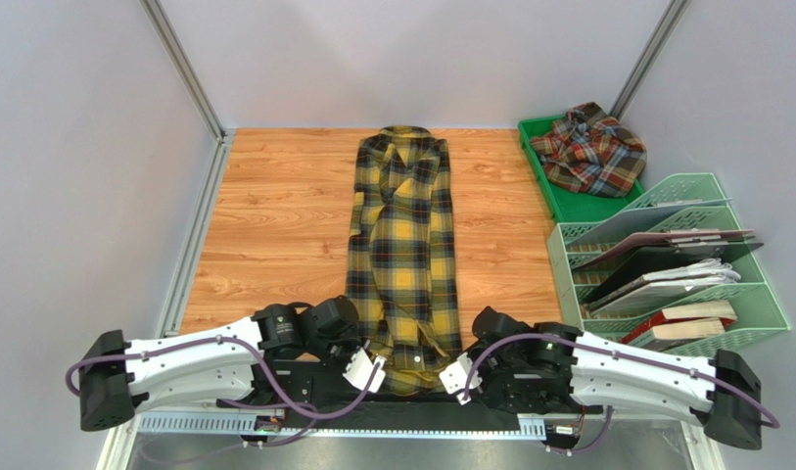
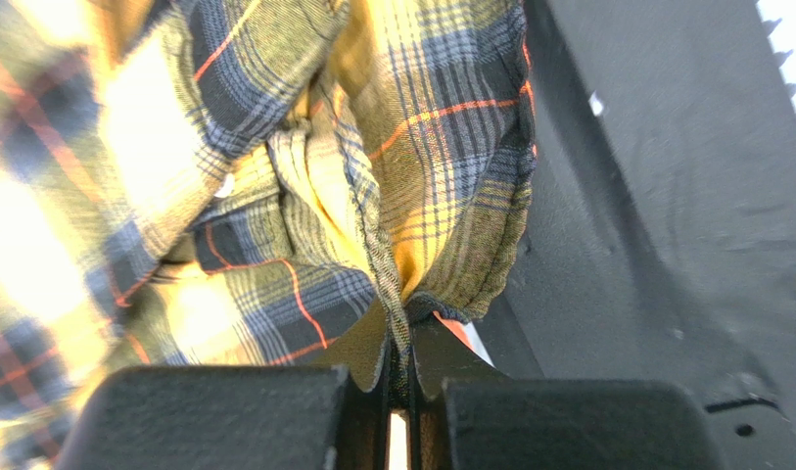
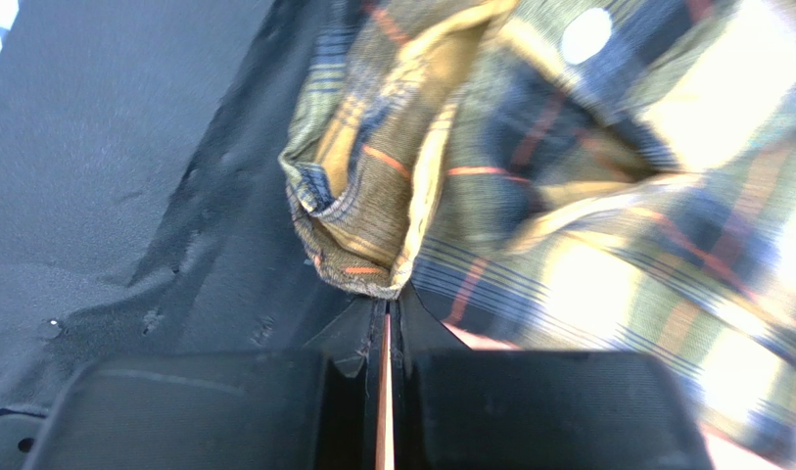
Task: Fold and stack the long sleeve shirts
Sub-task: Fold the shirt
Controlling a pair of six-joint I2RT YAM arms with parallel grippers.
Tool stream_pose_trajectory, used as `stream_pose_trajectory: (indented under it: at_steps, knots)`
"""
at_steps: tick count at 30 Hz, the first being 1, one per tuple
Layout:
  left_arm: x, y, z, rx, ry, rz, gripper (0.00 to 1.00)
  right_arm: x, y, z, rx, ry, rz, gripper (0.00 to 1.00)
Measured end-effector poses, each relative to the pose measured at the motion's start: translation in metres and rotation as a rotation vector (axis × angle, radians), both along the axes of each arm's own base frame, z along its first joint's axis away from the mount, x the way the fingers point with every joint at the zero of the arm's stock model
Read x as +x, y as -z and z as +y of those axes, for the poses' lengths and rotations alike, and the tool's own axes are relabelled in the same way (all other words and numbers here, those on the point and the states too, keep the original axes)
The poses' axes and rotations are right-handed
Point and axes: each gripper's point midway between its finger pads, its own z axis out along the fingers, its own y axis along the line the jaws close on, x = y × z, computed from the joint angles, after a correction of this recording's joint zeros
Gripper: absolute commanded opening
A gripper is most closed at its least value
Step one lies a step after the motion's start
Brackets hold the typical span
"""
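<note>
A yellow and black check long sleeve shirt [image 1: 403, 245] lies lengthwise down the middle of the wooden table, folded narrow, collar at the far end. Its near hem hangs over the black strip by the arm bases. My left gripper [image 1: 381, 366] is shut on the hem's left corner, and a seam of plaid cloth [image 2: 372, 225] runs down between its jaws [image 2: 399, 338]. My right gripper [image 1: 450, 373] is shut at the right corner, and the folded hem edge [image 3: 357, 264] meets its tips [image 3: 387, 308]. The rust-red and teal check shirt [image 1: 589, 149] lies crumpled at the back right.
The red shirt rests in a green plastic tray [image 1: 568, 204]. A pale green file rack [image 1: 666, 264] with books and papers stands at the right edge. Black base plate [image 2: 666, 196] [image 3: 98, 147] lies under both grippers. Metal posts stand at the back corners.
</note>
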Motion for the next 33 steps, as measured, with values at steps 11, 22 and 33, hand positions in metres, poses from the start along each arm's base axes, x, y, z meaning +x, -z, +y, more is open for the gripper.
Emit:
stream_pose_trajectory:
  at_steps: [11, 22, 33]
  knots:
    - [-0.011, -0.028, 0.0, -0.051, -0.002, 0.048, 0.0, 0.012, -0.04, 0.006, 0.09, 0.103, -0.026, 0.0]
    - [0.004, -0.036, 0.003, -0.088, -0.094, 0.08, 0.0, 0.042, -0.054, 0.005, 0.089, 0.227, -0.036, 0.0]
    - [0.117, -0.08, -0.01, -0.141, -0.299, 0.084, 0.0, 0.16, -0.094, 0.007, 0.107, 0.428, -0.005, 0.0]
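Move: Both hands already pinch the hem, one near each corner. The middle of the folded shirt, over which they will carry it, lies about 27 cm ahead and 5 cm to the right of the left hand, some 3 cm lower; its collar is roughly 52 cm ahead and 5 cm right. From the right hand that middle is about 27 cm ahead and 7 cm left, the collar 52 cm ahead and 7 cm left, both about 2 cm lower. Up first, by about 3 or 4 cm, then forward with growing speed and still climbing, both closed grippers carry the pinched hem corners off the near rail and over the shirt towards its middle. The right hand leads, going some 15 cm forward to the left's 12; the left wrist turns counter-clockwise, the right clockwise, about 25 degrees. ##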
